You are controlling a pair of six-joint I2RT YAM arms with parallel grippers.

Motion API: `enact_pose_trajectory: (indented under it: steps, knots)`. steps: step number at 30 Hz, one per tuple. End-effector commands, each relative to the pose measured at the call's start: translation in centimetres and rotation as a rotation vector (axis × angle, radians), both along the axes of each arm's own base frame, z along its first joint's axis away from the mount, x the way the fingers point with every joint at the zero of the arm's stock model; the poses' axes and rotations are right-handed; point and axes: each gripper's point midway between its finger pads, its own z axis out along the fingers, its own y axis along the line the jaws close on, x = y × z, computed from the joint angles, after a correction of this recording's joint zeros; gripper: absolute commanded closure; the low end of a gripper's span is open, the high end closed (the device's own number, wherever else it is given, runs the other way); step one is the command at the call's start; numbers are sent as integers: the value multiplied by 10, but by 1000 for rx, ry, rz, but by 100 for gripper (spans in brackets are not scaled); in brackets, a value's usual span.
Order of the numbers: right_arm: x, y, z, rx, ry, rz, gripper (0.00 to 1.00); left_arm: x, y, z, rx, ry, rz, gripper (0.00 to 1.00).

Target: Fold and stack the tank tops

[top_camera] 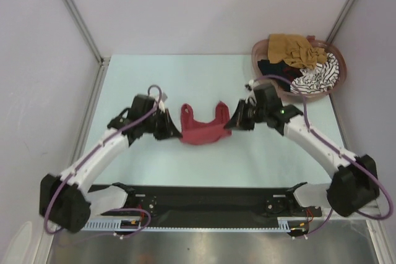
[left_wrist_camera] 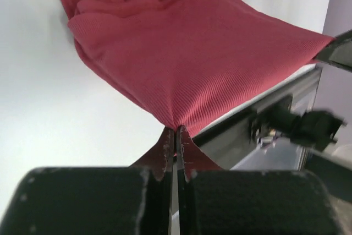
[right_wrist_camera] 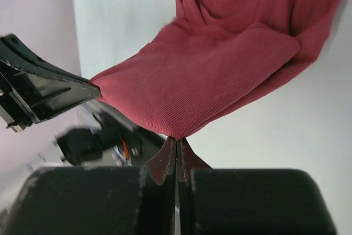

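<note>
The dark red tank top (top_camera: 201, 129) hangs stretched between my two grippers over the middle of the table, straps trailing toward the far side. My left gripper (top_camera: 177, 133) (left_wrist_camera: 176, 130) is shut on the left corner of its hem, and the red tank top (left_wrist_camera: 192, 53) fans out from the pinched tips. My right gripper (top_camera: 228, 124) (right_wrist_camera: 177, 138) is shut on the opposite corner of the red tank top (right_wrist_camera: 203, 75). A mustard-brown tank top (top_camera: 296, 49), a black one (top_camera: 272, 67) and a black-and-white striped one (top_camera: 322, 75) lie heaped in the basket.
The pinkish-brown oval basket (top_camera: 255, 51) stands at the far right corner, just behind the right arm's wrist. Grey walls close in the table on the left, back and right. The black base rail (top_camera: 204, 199) runs along the near edge.
</note>
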Motion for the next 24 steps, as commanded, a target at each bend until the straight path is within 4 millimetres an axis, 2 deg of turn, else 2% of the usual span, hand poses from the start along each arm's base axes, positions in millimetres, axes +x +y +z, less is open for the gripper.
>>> enact_pose_trajectory:
  steps: [1,2,4,5,8,9,11,14,19,24]
  knots:
    - [-38,8,41,85,-160,11,100,-33,-7,35,-93,-177,5,100]
    - [-61,10,20,58,-116,40,100,-55,-9,14,-75,-125,-28,100]
    - [-78,5,3,27,-91,20,100,-76,-7,9,-96,-107,-21,100]
    - [-98,2,-11,20,-55,31,100,-92,-5,-11,-79,-62,-40,99]
    - [-122,-4,-27,27,-27,24,100,-114,2,-29,-85,-18,-33,100]
    - [-134,-6,-39,23,9,15,100,-124,7,-42,-91,-6,-32,99]
    - [-145,-11,-48,24,30,0,100,-135,11,-57,-90,31,-24,99]
    - [-160,-15,-51,33,37,-21,100,-143,14,-62,-98,43,-26,99]
    - [-181,-8,-56,1,50,14,100,-146,9,-66,-105,56,-46,98]
    - [-173,-2,-56,-18,19,-2,100,-138,6,-64,-89,41,-47,98]
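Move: Back towards the bases, the near table edge lies about 18 cm behind the left hand and 21 cm behind the right, some 10 cm lower than both. Each hand holds a hem corner of the red tank top. Its left strap end lies roughly 14 cm ahead, 2 cm right and 10 cm below the left hand; its right strap end lies about 13 cm ahead, 2 cm left and 10 cm below the right hand. Drawing the raised hem back towards the near table edge, both hands sweep quickly towards the bases, the left about 15 cm and the right nearly 19, and sink some 7 cm, mostly in the second half of the sweep. They then ease almost to a stop, fingers still shut on the two hem corners and wrists hardly turning. ##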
